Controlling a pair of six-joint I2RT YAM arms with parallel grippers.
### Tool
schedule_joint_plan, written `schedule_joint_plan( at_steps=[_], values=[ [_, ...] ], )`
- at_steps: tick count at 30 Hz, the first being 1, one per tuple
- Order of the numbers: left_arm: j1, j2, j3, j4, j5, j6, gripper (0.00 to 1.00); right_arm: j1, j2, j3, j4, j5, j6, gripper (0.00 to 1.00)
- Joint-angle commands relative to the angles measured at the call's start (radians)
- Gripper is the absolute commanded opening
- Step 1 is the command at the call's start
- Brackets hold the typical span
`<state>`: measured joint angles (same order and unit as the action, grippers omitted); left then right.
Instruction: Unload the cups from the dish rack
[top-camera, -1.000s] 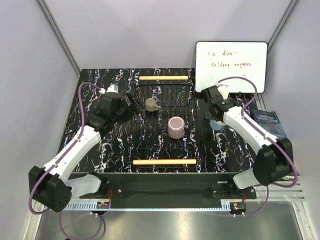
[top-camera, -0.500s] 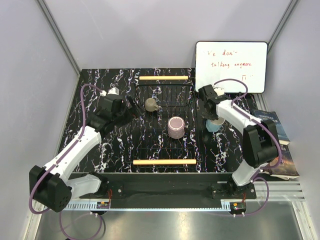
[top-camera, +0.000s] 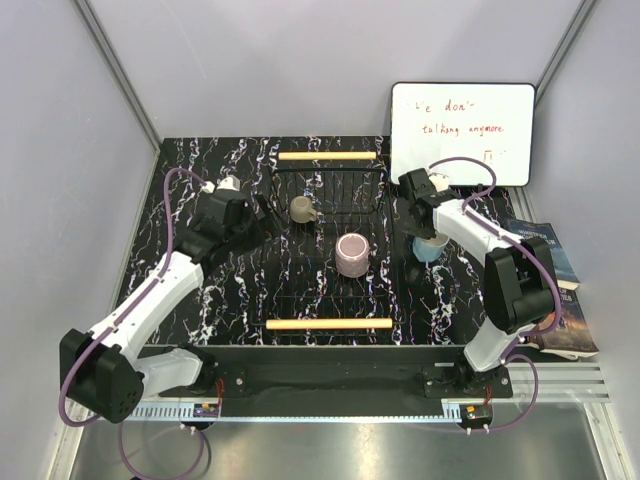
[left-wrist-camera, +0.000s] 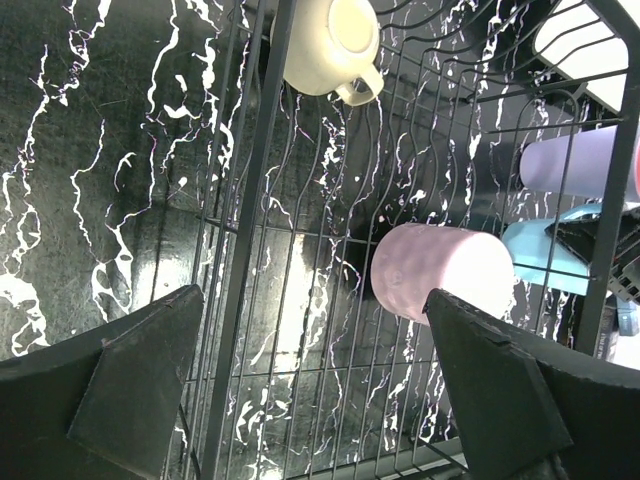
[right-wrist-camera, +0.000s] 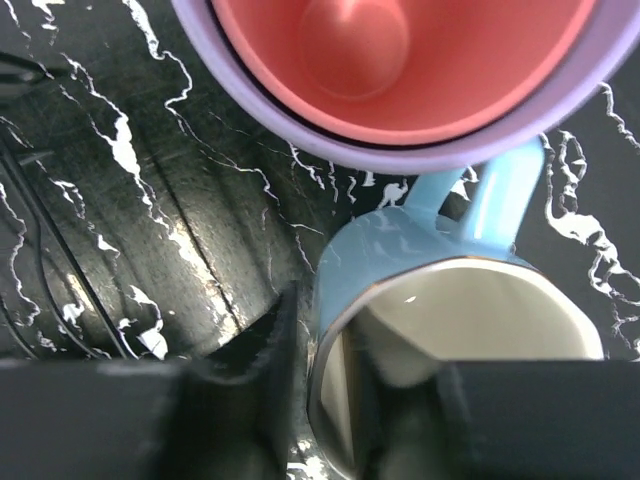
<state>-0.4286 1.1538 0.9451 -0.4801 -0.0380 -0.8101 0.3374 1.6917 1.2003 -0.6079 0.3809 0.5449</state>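
Observation:
The dish rack (top-camera: 328, 323) lies mid-table with a wooden bar at each end. On it sit an olive-grey mug (top-camera: 302, 208) (left-wrist-camera: 330, 45) and an upturned mauve-pink cup (top-camera: 352, 254) (left-wrist-camera: 440, 272). My left gripper (top-camera: 262, 212) (left-wrist-camera: 310, 300) hangs open over the rack's left side, holding nothing. A light blue cup (top-camera: 428, 248) (right-wrist-camera: 400, 260) stands on the table right of the rack. My right gripper (top-camera: 425, 235) (right-wrist-camera: 340, 350) straddles its rim, one finger inside and one outside, slightly parted from the wall. Beside it stands a lavender cup (right-wrist-camera: 230, 75) (left-wrist-camera: 570, 165) with a coral cup (right-wrist-camera: 400, 60) nested inside.
A whiteboard (top-camera: 462, 120) with red writing leans at the back right. A book (top-camera: 540, 250) lies beyond the table's right edge. Grey walls close in the left, back and right sides.
My right arm folded in closer, bringing the blue cup into plain view on the table, and its jaws have begun to part. My left gripper edged slightly toward the rack's front.

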Motion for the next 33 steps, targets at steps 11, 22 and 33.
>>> schedule_joint_plan(
  at_steps=[11,22,33],
  values=[
    [-0.027,0.032,0.052,0.017,-0.031,0.066,0.99,0.000,-0.223,-0.004,0.057,-0.068,-0.007,0.59],
    [-0.231,0.167,0.239,-0.031,-0.180,0.222,0.99,0.089,-0.556,0.012,0.132,-0.273,-0.026,0.72],
    [-0.361,0.429,0.435,-0.087,-0.289,0.224,0.99,0.155,-0.645,-0.077,0.171,-0.321,-0.040,0.73]
  ],
)
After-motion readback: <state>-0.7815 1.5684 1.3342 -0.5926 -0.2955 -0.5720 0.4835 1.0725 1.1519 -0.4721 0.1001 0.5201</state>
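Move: The taupe cup sits in the rack about 11 cm ahead of the empty left hand, 5 cm to its right and 14 cm below; the pink mug is some 15 cm to that hand's right, nearly level and 13 cm down. The rack's left rail runs just beneath, about 2 cm left of the hand point. The blue cup's middle lies about 4 cm right of and 4 cm below the right hand at its rim; the purple cup is about 10 cm ahead and 3 cm right. The dish rack's left rail is caught by the wide-open left hand, its left finger pushing the rail along as the hand, after a slight dip, sweeps some 11 cm right, rolling left side up and turning clockwise. The blue cup's rim is let go as the right fingers open wider; that hand lifts about 22 cm, swinging left and back and tipping its fingers up. ##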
